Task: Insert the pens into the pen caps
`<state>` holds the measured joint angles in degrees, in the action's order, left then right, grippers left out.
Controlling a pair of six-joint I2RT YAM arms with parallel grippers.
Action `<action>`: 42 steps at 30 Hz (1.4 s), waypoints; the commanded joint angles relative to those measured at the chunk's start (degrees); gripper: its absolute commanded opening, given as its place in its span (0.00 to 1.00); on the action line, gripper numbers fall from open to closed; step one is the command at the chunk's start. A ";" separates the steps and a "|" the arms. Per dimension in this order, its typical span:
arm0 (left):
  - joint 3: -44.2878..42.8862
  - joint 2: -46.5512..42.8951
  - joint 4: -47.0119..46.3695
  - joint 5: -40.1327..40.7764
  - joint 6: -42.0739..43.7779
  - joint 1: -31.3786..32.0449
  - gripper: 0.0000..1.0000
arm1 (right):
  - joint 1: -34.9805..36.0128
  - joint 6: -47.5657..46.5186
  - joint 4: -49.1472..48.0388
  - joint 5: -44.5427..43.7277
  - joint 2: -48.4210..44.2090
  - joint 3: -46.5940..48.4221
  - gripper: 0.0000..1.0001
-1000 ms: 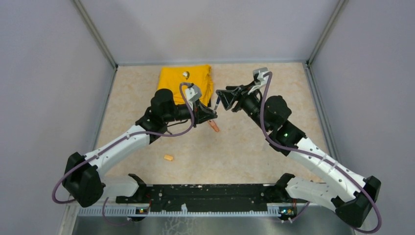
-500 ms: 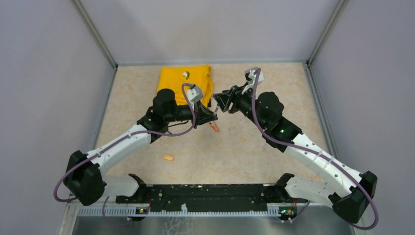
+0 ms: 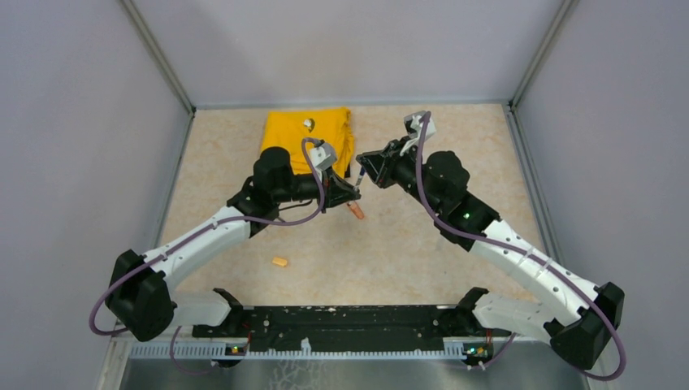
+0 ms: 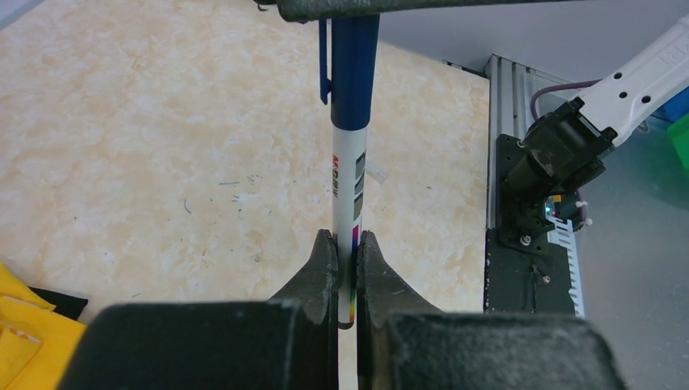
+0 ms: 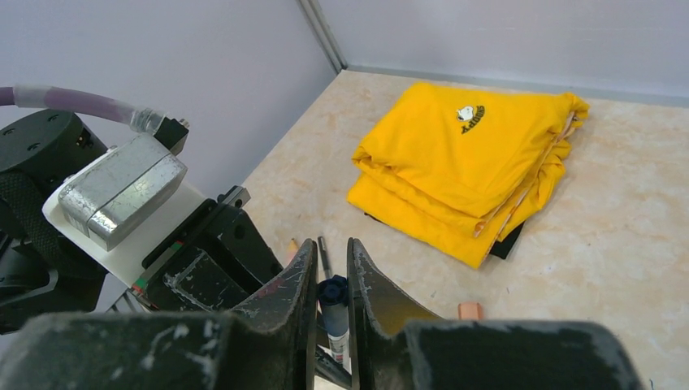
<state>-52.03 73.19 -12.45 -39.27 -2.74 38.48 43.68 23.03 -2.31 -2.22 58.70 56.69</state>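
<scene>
My left gripper [image 4: 346, 244] is shut on the lower end of a thin silver-white pen [image 4: 348, 187], which points away from it. A dark blue pen cap [image 4: 353, 65] sits over the pen's far end. My right gripper [image 5: 331, 252] has its jaws closed against that blue cap [image 5: 333, 291]. From above, the left gripper [image 3: 351, 192] and the right gripper [image 3: 363, 165] meet tip to tip over the table's middle. An orange marker [image 3: 355, 211] lies just below them. A light orange cap [image 3: 279, 262] lies nearer the arm bases. A thin dark pen [image 5: 323, 250] lies on the table beyond the jaws.
A folded yellow cloth [image 3: 309, 136] lies at the back of the table, left of centre, with something dark [image 5: 505, 242] under its edge. Grey walls [image 3: 81, 122] enclose the table.
The right gripper has narrowed from half open onto the blue cap, and its wrist has shifted slightly left toward the left gripper. The left arm has stayed in place.
</scene>
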 commanded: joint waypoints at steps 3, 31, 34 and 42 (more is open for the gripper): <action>-3.39 0.11 0.31 -2.10 0.79 -0.07 0.00 | -0.27 -1.09 -0.75 0.51 0.56 -0.96 0.00; -10.04 3.41 -6.90 3.64 -1.11 -0.76 0.00 | 17.64 16.89 -11.81 -6.58 1.92 -32.26 0.00; -10.63 3.97 -7.21 3.64 -1.18 -0.77 0.00 | 20.63 18.42 -13.06 -7.41 3.67 -33.47 0.00; -9.50 3.27 -6.17 3.64 -0.62 -0.94 0.00 | 20.31 15.91 -7.02 -12.23 -0.55 -30.69 0.00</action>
<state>-52.80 78.76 7.40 -40.27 -2.46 39.18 57.67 39.07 -33.17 -29.15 57.74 26.70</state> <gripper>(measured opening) 0.043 0.137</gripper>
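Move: The left fingers hold the pen near its lower end, and the blue pen cap is about 8 cm above them, 2 cm farther out and 1 cm right. From the right hand, which grips that cap, the pen's middle is some 5 cm down, 1 cm back and 1 cm left. The pink marker is on the table about 18 cm ahead of the left hand and 25 cm below it, and the orange cap 23 cm to its left. Both hands keep their grips and sink together, left 9 cm, right 11 cm, tilting some 20 degrees. ##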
